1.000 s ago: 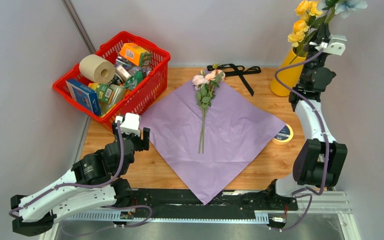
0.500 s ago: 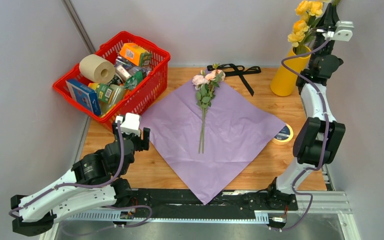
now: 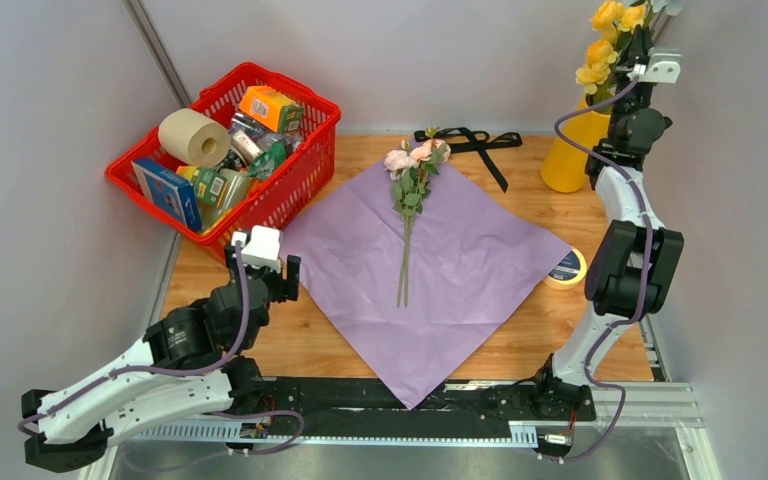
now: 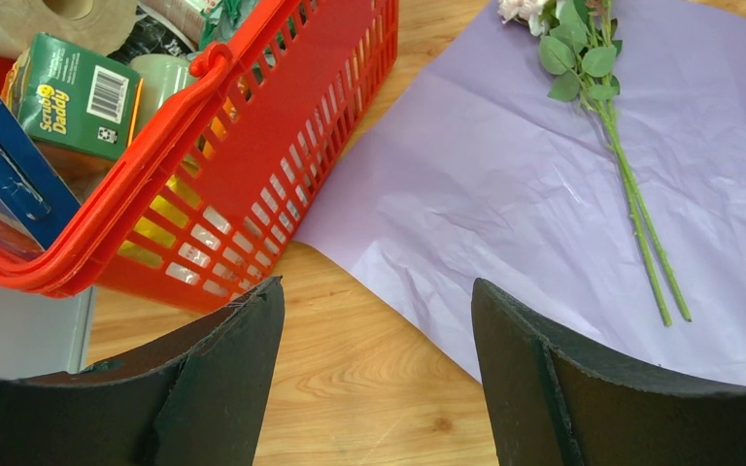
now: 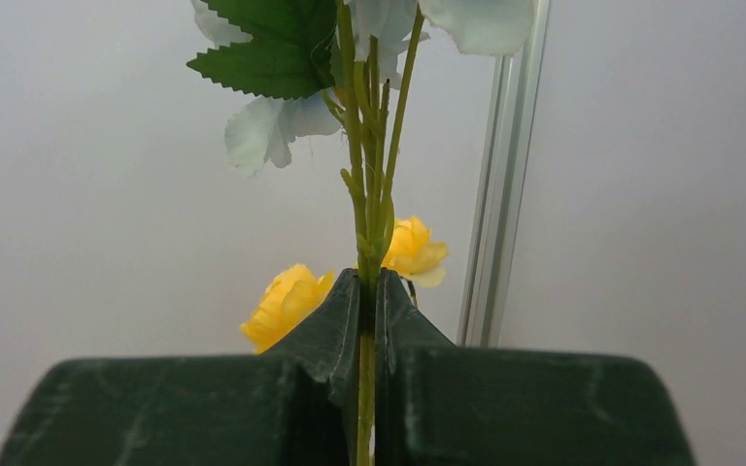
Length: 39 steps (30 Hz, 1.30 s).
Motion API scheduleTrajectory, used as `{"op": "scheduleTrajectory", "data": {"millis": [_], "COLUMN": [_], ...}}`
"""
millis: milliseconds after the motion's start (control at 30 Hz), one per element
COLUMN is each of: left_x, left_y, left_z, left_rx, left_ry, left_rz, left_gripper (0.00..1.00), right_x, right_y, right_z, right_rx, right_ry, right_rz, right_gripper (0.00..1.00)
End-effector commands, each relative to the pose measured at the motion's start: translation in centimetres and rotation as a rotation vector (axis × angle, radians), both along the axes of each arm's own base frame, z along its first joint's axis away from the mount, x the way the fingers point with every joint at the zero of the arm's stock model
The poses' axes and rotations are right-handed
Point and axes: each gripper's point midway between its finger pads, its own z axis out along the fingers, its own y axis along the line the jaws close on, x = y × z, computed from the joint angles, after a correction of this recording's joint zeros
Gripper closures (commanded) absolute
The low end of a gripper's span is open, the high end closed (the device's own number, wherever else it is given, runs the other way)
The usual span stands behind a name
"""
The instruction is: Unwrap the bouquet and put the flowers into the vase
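Note:
The pink-lilac wrapping paper (image 3: 460, 270) lies spread flat mid-table, and the black ribbon (image 3: 472, 141) lies loose behind it. Pink flowers (image 3: 412, 165) lie on the paper (image 4: 505, 184), their green stems (image 4: 641, 223) pointing toward me. The mustard-yellow vase (image 3: 568, 158) stands at the back right, partly behind my right arm. My right gripper (image 3: 642, 42) is raised above it and is shut on green stems (image 5: 367, 194) bearing pale blue blooms (image 5: 267, 126). The stems run down to the vase mouth. My left gripper (image 4: 377, 291) hangs open over bare wood by the paper's left edge.
A red basket (image 3: 295, 185) full of packages and a beige paper roll (image 3: 193, 137) stands at the back left, close to my left gripper (image 3: 265, 268). A flat yellow tape ring (image 3: 567, 267) lies by the paper's right corner. Grey walls close in on both sides.
My right gripper has moved forward and slightly down with the pale blue flowers and ended slightly further left above the vase. The left arm has not moved.

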Motion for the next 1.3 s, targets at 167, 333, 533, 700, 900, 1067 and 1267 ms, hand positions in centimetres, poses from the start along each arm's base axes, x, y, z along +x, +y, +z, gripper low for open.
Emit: {"op": "scheduleTrajectory", "data": {"millis": [167, 333, 533, 700, 900, 1067, 1267], "left_x": [0.3, 0.3, 0.3, 0.3, 0.4, 0.3, 0.3], "left_y": [-0.4, -0.3, -0.5, -0.4, -0.4, -0.4, -0.6], "left_z": [0.1, 0.1, 0.0, 0.1, 0.0, 0.0, -0.1], "left_rx": [0.013, 0.009, 0.017, 0.016, 0.018, 0.017, 0.021], "left_ry": [-0.008, -0.010, -0.005, -0.007, -0.007, -0.005, -0.002], "left_rz": [-0.001, 0.000, -0.004, -0.002, 0.003, -0.001, -0.006], "left_gripper": [0.21, 0.21, 0.21, 0.21, 0.21, 0.21, 0.21], "right_x": [2.4, 2.9, 3.3, 2.9, 1.0, -1.9, -5.2], "right_y": [-1.3, -1.3, -1.4, -1.9, -1.1, 0.9, 3.1], "right_z": [-6.2, -9.1, -13.3, -14.7, -14.2, -15.7, -16.7], "right_rx": [0.034, 0.059, 0.209, 0.337, 0.425, 0.497, 0.560], "right_ry": [0.212, 0.291, 0.404, 0.442, 0.487, 0.530, 0.621], "right_rz": [-0.052, -0.040, 0.007, 0.003, 0.034, 0.080, 0.101], "right_gripper": [1.00, 1.00, 0.97, 0.84, 0.57, 0.43, 0.32]}}
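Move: The right hand holds the blue flowers by their stems above the yellow vase, whose middle lies about 6 cm ahead, 4 cm to its right and 35 cm below. On the table, the black ribbon lies roughly 9 cm ahead and 17 cm left, the tape roll about 20 cm back and level sideways, both some 49 cm down. From the idle left hand, the vase is about 40 cm ahead, 65 cm right and 12 cm lower. Right hand sinks some 18 cm, lowering the blue flowers into the vase, opens, then backs away about 7 cm. ##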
